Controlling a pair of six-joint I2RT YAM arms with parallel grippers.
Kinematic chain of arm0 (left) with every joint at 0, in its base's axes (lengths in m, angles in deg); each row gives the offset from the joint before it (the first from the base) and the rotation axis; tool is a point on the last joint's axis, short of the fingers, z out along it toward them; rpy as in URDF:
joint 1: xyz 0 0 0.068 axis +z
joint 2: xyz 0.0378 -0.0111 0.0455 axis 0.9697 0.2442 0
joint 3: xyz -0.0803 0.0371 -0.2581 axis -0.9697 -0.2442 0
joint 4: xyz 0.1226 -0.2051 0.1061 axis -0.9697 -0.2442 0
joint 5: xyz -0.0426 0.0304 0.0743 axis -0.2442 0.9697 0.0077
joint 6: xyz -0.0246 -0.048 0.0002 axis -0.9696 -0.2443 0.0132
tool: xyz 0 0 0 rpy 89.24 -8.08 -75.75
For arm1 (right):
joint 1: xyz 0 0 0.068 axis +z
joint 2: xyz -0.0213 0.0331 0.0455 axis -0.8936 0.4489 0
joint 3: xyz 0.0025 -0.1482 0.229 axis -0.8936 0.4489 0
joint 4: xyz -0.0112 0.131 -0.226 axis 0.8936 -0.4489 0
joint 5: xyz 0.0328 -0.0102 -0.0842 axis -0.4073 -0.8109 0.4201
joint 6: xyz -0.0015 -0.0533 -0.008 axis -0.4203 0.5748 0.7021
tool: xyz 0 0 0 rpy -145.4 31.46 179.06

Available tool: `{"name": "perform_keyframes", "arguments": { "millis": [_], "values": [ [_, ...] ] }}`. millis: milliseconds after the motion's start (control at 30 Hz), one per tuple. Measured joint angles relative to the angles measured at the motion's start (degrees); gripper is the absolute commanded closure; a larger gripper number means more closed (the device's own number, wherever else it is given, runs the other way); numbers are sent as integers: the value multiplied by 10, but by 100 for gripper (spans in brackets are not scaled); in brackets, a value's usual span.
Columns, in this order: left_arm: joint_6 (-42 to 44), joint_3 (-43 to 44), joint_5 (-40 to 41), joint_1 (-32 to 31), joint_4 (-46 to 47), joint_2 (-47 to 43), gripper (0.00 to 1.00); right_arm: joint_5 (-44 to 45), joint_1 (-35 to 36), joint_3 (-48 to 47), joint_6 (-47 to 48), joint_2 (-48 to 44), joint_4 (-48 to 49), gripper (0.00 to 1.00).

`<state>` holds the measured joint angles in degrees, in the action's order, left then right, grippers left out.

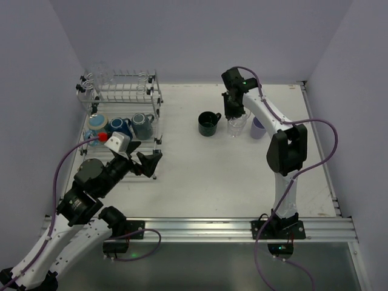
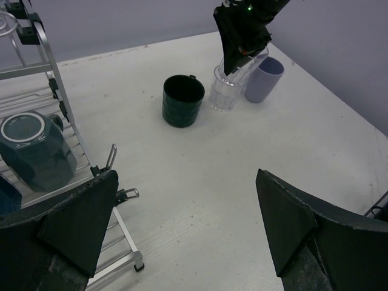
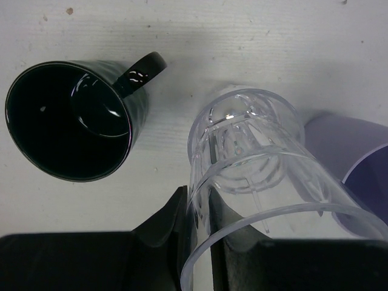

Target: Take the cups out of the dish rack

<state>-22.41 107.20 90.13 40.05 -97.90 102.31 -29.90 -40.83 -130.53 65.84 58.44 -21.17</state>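
Note:
The silver wire dish rack (image 1: 156, 115) stands at the far left. Its lower tier holds a light blue mug, a blue mug (image 1: 119, 126) and a grey mug (image 1: 143, 125); the grey mug also shows in the left wrist view (image 2: 33, 148). A clear tumbler (image 1: 100, 75) sits on the upper tier. On the table stand a dark green mug (image 1: 209, 123), a clear tumbler (image 1: 237, 126) and a lavender cup (image 1: 258, 127). My right gripper (image 3: 203, 236) is shut on this tumbler's wall (image 3: 260, 163), one finger inside, one outside. My left gripper (image 1: 142, 162) is open and empty by the rack's near right corner.
The dark green mug (image 3: 66, 121) is just left of the held tumbler and the lavender cup (image 3: 357, 163) is close on its right. The rack's near right foot (image 2: 138, 265) is beside my left finger. Grey walls enclose the table at the back and sides.

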Motion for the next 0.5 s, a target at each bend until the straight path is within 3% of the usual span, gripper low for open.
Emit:
{"name": "perform_keyframes", "arguments": {
  "millis": [200,367,500],
  "values": [
    [0,0,0,0,0,6,0,0,0,8,6,8,7,92],
    [0,0,0,1,0,12,0,1,0,8,11,21,10,66],
    [0,0,0,6,0,19,0,1,0,3,17,22,13,54]
  ]
}}
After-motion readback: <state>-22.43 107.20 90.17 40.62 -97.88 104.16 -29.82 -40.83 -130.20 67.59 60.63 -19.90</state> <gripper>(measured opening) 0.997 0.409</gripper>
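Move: The right hand still pinches a clear cup by the left side of its rim, its lower end over the mouth of a standing clear cup. That standing cup's middle lies about 4 cm to the hand's right, 1 cm ahead and 9 cm below. The green mug is roughly 8 cm to the hand's left and 1 cm ahead, the purple cup about 13 cm to its right and level with it. From the left hand the standing cup lies some 26 cm ahead, 30 cm right and well below. The right hand sinks almost straight down about 2 cm with its fingers pointing steeply down, keeping its pinch on the rim while it lowers the tilted clear cup into the standing one between the green mug and the purple cup. At the bottom the fingers spread to about twice their gap and let go of the rim, one finger still on either side of the wall, as the hand starts to ease back up and slightly forward by under half a centimetre. ##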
